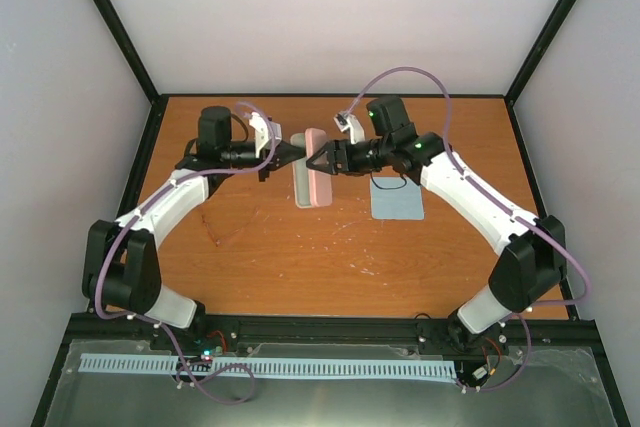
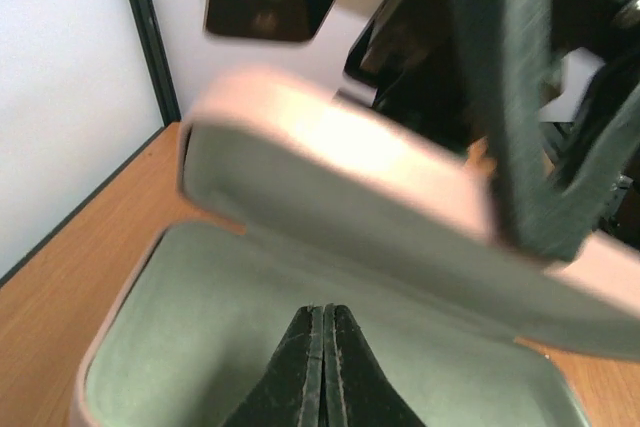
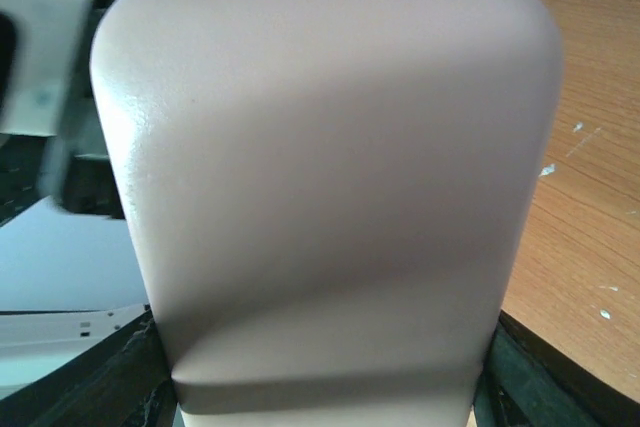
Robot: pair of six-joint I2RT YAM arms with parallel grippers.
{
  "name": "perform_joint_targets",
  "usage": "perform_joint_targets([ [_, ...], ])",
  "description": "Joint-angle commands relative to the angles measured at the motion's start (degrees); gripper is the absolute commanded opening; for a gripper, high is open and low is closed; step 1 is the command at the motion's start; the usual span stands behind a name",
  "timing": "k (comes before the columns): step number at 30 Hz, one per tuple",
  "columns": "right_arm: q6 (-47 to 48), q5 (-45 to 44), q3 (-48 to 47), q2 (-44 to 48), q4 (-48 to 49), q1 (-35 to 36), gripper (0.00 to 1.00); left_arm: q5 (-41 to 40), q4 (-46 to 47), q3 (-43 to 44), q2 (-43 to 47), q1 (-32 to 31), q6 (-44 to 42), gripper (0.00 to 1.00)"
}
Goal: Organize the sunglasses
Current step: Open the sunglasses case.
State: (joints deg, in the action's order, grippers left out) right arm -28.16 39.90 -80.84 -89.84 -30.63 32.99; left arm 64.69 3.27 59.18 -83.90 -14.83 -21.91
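Observation:
A pink glasses case [image 1: 318, 172] is held open in the air above mid-table, its grey-green lining [image 2: 200, 347] bare where it shows. The lid [image 2: 330, 147] stands half raised. My left gripper [image 1: 297, 151] is shut and empty, its tips [image 2: 324, 313] just over the base lining. My right gripper [image 1: 319, 160] holds the lid from the right: one dark finger [image 2: 520, 117] crosses its rim, and the lid's pink back [image 3: 330, 167] fills the right wrist view, with fingers [image 3: 115, 387] at both lower corners. My right arm's black cable hangs over the cloth's far edge.
A blue-grey cloth [image 1: 397, 201] lies flat to the right of the case, under the right forearm. Black frame posts [image 1: 135, 167] and white walls bound the wooden table [image 1: 300, 257] at the left, right and back.

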Motion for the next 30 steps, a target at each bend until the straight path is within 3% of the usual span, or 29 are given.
perform_joint_targets([
  [1, 0.26, 4.27, -1.34, 4.2, 3.27, 0.54, 0.03, -1.94, -2.27, -0.09, -3.04, 0.24, -2.46, 0.0],
  [6, 0.63, 0.85, 0.17, 5.2, 1.35, 0.29, 0.03, -5.17, -2.0, -0.13, -3.08, 0.8, -2.61, 0.01],
  [7, 0.77, 0.55, 0.64, 5.09, 0.86, 0.03, 0.03, -5.73, -1.94, 0.05, -2.81, 0.97, -2.01, 0.07],
  [9, 1.3, 0.68, 2.08, 4.81, 0.37, -0.47, 0.03, -6.38, -1.66, 0.18, -1.94, 1.55, -1.04, 0.41],
  [12, 3.05, 2.22, 3.48, 4.19, -0.43, -1.66, 0.03, -6.5, 0.57, -0.89, 0.68, 2.44, -0.05, 0.64],
  [16, 6.26, 6.48, 3.04, 2.77, -2.61, -3.2, 0.03, -6.31, 2.66, -2.29, 3.52, 2.61, -2.11, 0.7],
  [22, 8.18, 9.49, 2.06, 2.08, -2.15, -3.43, 0.03, -6.9, -1.36, -0.58, 1.18, 2.62, -5.16, 0.71],
  [30, 3.17, 12.23, 8.16, 4.41, 8.74, -3.41, 0.03, -8.42, 0.76, 0.88, -0.75, 2.86, 2.36, 0.71],
])
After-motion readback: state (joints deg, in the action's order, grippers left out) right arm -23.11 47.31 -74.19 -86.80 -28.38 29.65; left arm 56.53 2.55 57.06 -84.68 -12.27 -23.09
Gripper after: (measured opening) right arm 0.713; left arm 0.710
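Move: My right hand already holds the sunglasses case by its lid in the air, partly open towards my left. The lid's middle is about 2 cm back from that hand and 1 cm left. My closed left fingertips are already in the opening: the lower half's middle lies some 3 cm back, 1 cm right and 3 cm below them, the lid's 3 cm back, 4 cm right and 2 cm higher. The grey cloth lies roughly 20 cm right of my right hand, 8 cm back and 25 cm below. I press my left fingertips about 3 cm down and 2 cm forward against the inside of the lower half while my right hand, still pinching the lid, lifts about 2.5 cm. Then I open the left fingers wide, back them out some 2 cm to the left while rising, and sink again as my right hand lowers the case and carries it about 2 cm to the right. ##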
